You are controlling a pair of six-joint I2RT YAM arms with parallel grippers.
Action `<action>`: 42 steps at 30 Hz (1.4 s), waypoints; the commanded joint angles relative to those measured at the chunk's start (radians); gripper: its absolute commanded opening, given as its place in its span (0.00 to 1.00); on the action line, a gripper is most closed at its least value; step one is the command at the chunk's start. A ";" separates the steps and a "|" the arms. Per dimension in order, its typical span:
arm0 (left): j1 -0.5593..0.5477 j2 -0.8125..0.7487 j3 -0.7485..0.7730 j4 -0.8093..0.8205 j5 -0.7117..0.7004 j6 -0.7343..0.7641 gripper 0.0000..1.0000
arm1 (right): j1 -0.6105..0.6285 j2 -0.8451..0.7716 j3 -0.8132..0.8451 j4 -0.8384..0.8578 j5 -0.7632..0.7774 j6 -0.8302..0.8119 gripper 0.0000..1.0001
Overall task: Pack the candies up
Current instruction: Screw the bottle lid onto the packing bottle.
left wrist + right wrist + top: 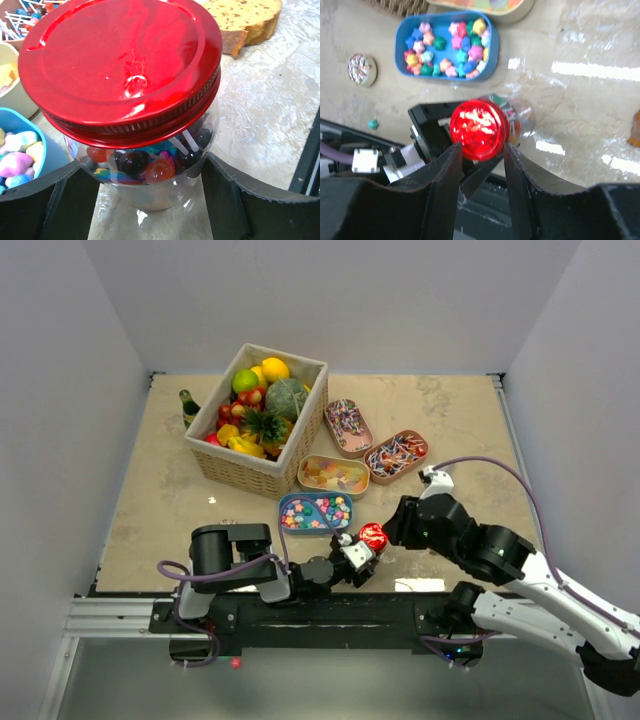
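Observation:
A clear jar (pixel 373 536) with a red screw lid (pixel 120 65) stands upright between my two arms, near the table's front edge. It holds mixed candies (pixel 159 170). My left gripper (pixel 145 167) is shut on the jar's body, one finger on each side. My right gripper (pixel 481 147) is open, its fingertips (pixel 451 155) near the edge of the red lid (pixel 479 129). Behind the jar are a blue tray of pastel star candies (pixel 315 511), a tray of orange-yellow gummies (pixel 333 474), and two trays of lollipops.
A wicker basket (pixel 240 472) of toy fruit stands at the back left, with a green bottle (pixel 188 405) beside it. A sprinkled doughnut (pixel 362 69) and a loose teal candy (pixel 373 123) lie left of the jar. A round yellow cake-like piece (pixel 245 17) lies beyond it.

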 commanded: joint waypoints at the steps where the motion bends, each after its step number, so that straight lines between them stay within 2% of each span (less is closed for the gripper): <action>1: -0.008 0.005 -0.019 0.040 0.011 0.028 0.67 | 0.001 0.071 0.034 0.086 0.085 -0.050 0.43; 6: -0.011 0.017 -0.029 0.054 0.013 0.016 0.67 | 0.001 0.135 -0.002 0.186 0.034 -0.131 0.41; 16: -0.011 0.034 -0.042 0.078 0.017 0.012 0.65 | 0.000 0.146 -0.080 0.209 0.008 -0.171 0.33; 21: -0.011 0.039 -0.042 0.081 0.014 0.011 0.64 | 0.000 0.142 -0.121 0.195 -0.001 -0.148 0.29; 27: -0.011 0.043 -0.039 0.080 0.007 -0.020 0.63 | 0.000 0.102 -0.183 0.206 -0.054 -0.107 0.12; 36: -0.013 0.043 0.004 0.008 -0.055 -0.024 0.63 | 0.000 0.073 -0.249 0.200 -0.182 -0.055 0.10; 42: 0.003 0.060 0.038 -0.027 -0.067 -0.027 0.63 | 0.000 0.077 -0.266 0.148 -0.213 -0.009 0.01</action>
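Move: The red lid already sits on the bottle, and its middle is some 5 cm left of the right hand, about 1 cm ahead and 5 cm lower. From the right hand, the blue tray lies roughly 12 cm ahead and 17 cm left, the bread slice some 6 cm ahead and 14 cm right, both about 16 cm down. The left hand holds the bottle, with the lid roughly 6 cm above it and 2 cm ahead. The lid's rim, on the side away from the left hand, is where the right fingertips arrive: about 2 cm forward and left, then some 4 cm down, closing from half open to nearly shut to pinch the edge. The wrist rolls slightly, by less than 10 degrees, and then back, while the left hand keeps the bottle gripped almost in place. ##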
